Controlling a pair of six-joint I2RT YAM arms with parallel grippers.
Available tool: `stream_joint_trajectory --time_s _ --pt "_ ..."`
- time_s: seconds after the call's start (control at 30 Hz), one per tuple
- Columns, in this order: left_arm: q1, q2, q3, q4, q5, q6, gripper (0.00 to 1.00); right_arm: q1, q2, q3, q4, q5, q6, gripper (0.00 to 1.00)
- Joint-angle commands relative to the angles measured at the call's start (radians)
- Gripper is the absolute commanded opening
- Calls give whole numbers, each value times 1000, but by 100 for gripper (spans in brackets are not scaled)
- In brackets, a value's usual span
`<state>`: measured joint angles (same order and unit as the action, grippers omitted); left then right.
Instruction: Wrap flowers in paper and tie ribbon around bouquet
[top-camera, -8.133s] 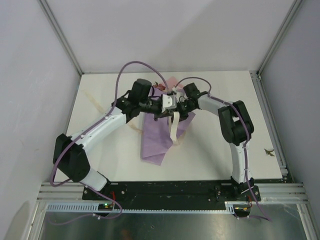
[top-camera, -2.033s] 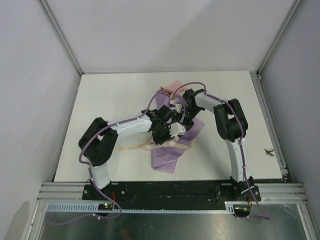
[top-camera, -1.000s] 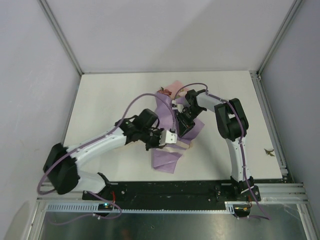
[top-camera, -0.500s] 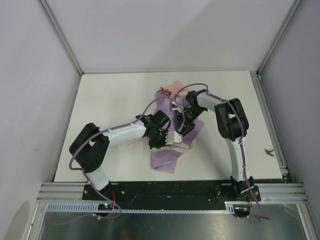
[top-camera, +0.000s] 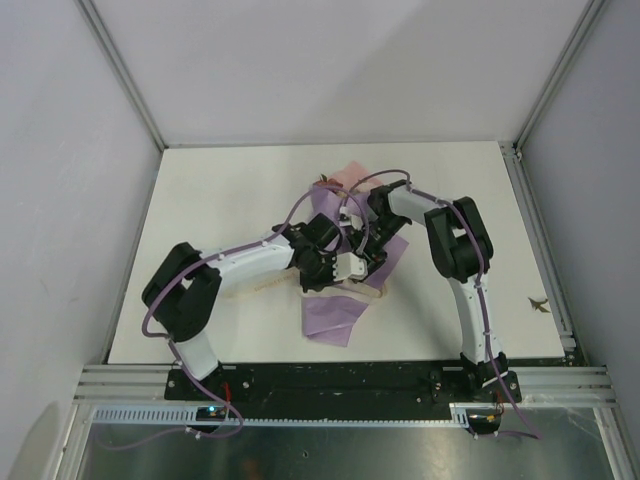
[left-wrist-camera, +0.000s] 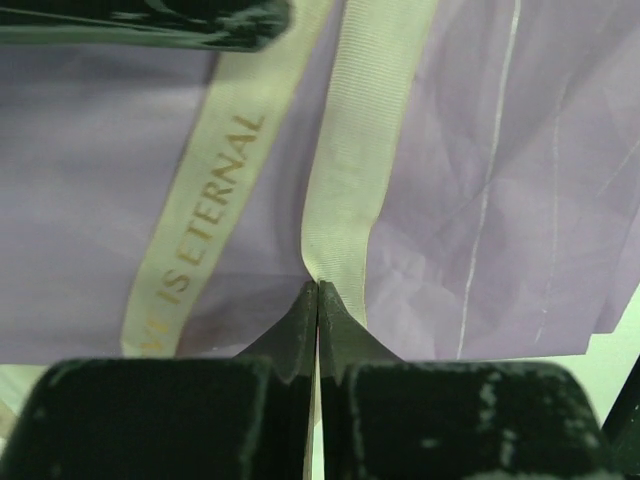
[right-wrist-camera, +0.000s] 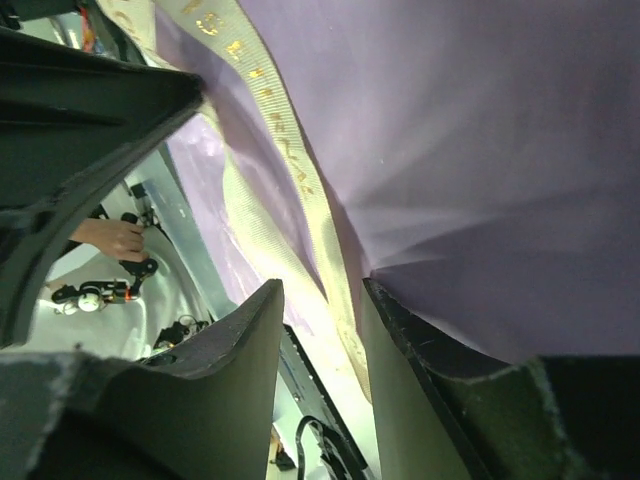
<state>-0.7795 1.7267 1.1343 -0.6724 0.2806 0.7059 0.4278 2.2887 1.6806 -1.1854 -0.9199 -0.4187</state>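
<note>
The bouquet (top-camera: 335, 310) lies mid-table as a lilac paper cone, its pink flap (top-camera: 350, 170) and rose heads (top-camera: 322, 181) at the far end. The cream ribbon (top-camera: 372, 291) crosses its waist. My left gripper (top-camera: 349, 266) hovers over the waist, and in the left wrist view it (left-wrist-camera: 318, 286) is shut on one ribbon (left-wrist-camera: 360, 160) strand, beside a second strand printed with gold letters. My right gripper (top-camera: 372, 257) sits close on the right. In the right wrist view it (right-wrist-camera: 322, 300) is open, with ribbon (right-wrist-camera: 335, 255) running loose through the gap against the paper (right-wrist-camera: 480, 140).
A ribbon tail (top-camera: 262, 285) trails left across the white table (top-camera: 210, 200) under my left forearm. A small dark scrap (top-camera: 540, 303) lies near the right edge. Metal frame rails border the table, and purple cables loop above both wrists.
My right gripper's jaws have spread apart around the ribbon. My left arm has folded in, bringing its shut gripper and the ribbon strand slightly left and lower down over the waist.
</note>
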Motion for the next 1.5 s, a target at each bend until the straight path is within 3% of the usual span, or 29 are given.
stream_joint_trajectory --time_s 0.0,0.1,0.23,0.33,0.43,0.67,0.87,1.07,1.37,1.47 --pt "34 8 58 4 2 -42 0 29 36 36 20 88 20 42" --pt "48 7 72 4 -2 -50 0 41 42 36 43 133 36 39" --pt "59 15 96 4 -10 -73 0 47 41 39 55 153 39 23" --pt "67 33 119 4 -25 -96 0 28 34 53 47 135 32 6" --pt "73 46 128 4 -39 -101 0 -19 23 75 27 61 40 1" --pt "83 72 155 8 -78 -125 0 -80 -26 84 -2 -97 40 0" --pt "154 125 238 15 -101 -315 0 -101 -47 78 -76 -186 -1 0" --pt "152 118 221 15 -113 -364 0 -123 -65 64 -129 -281 -21 0" --pt "102 117 199 16 12 -360 0 -58 -59 2 -75 -226 25 1" --pt "93 129 204 21 31 -368 0 -50 -66 -18 -33 -179 54 12"
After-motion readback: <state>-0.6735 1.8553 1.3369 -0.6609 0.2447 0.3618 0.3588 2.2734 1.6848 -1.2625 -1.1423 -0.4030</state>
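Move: The printed ribbon strand that the right fingers will shut on lies about 3 cm below them, between their open tips; the ribbon tail at the wrap's right edge is roughly 5 cm back and 4 cm right of that hand, the flower heads about 21 cm ahead and 5 cm left. From the left hand, already pinching the other strand near the wrap's left edge, that spot is about 10 cm right, 3 cm ahead and 3 cm down. The right hand dips about 2.5 cm and closes on the printed strand, draws it forward and slightly right, then lifts it some 7 cm off the wrap before easing back. The left hand, fingers shut on its own strand throughout, slides forward about 9 cm low over the purple paper while turning nearly 30 degrees counter-clockwise, then comes back and right a few centimetres. ##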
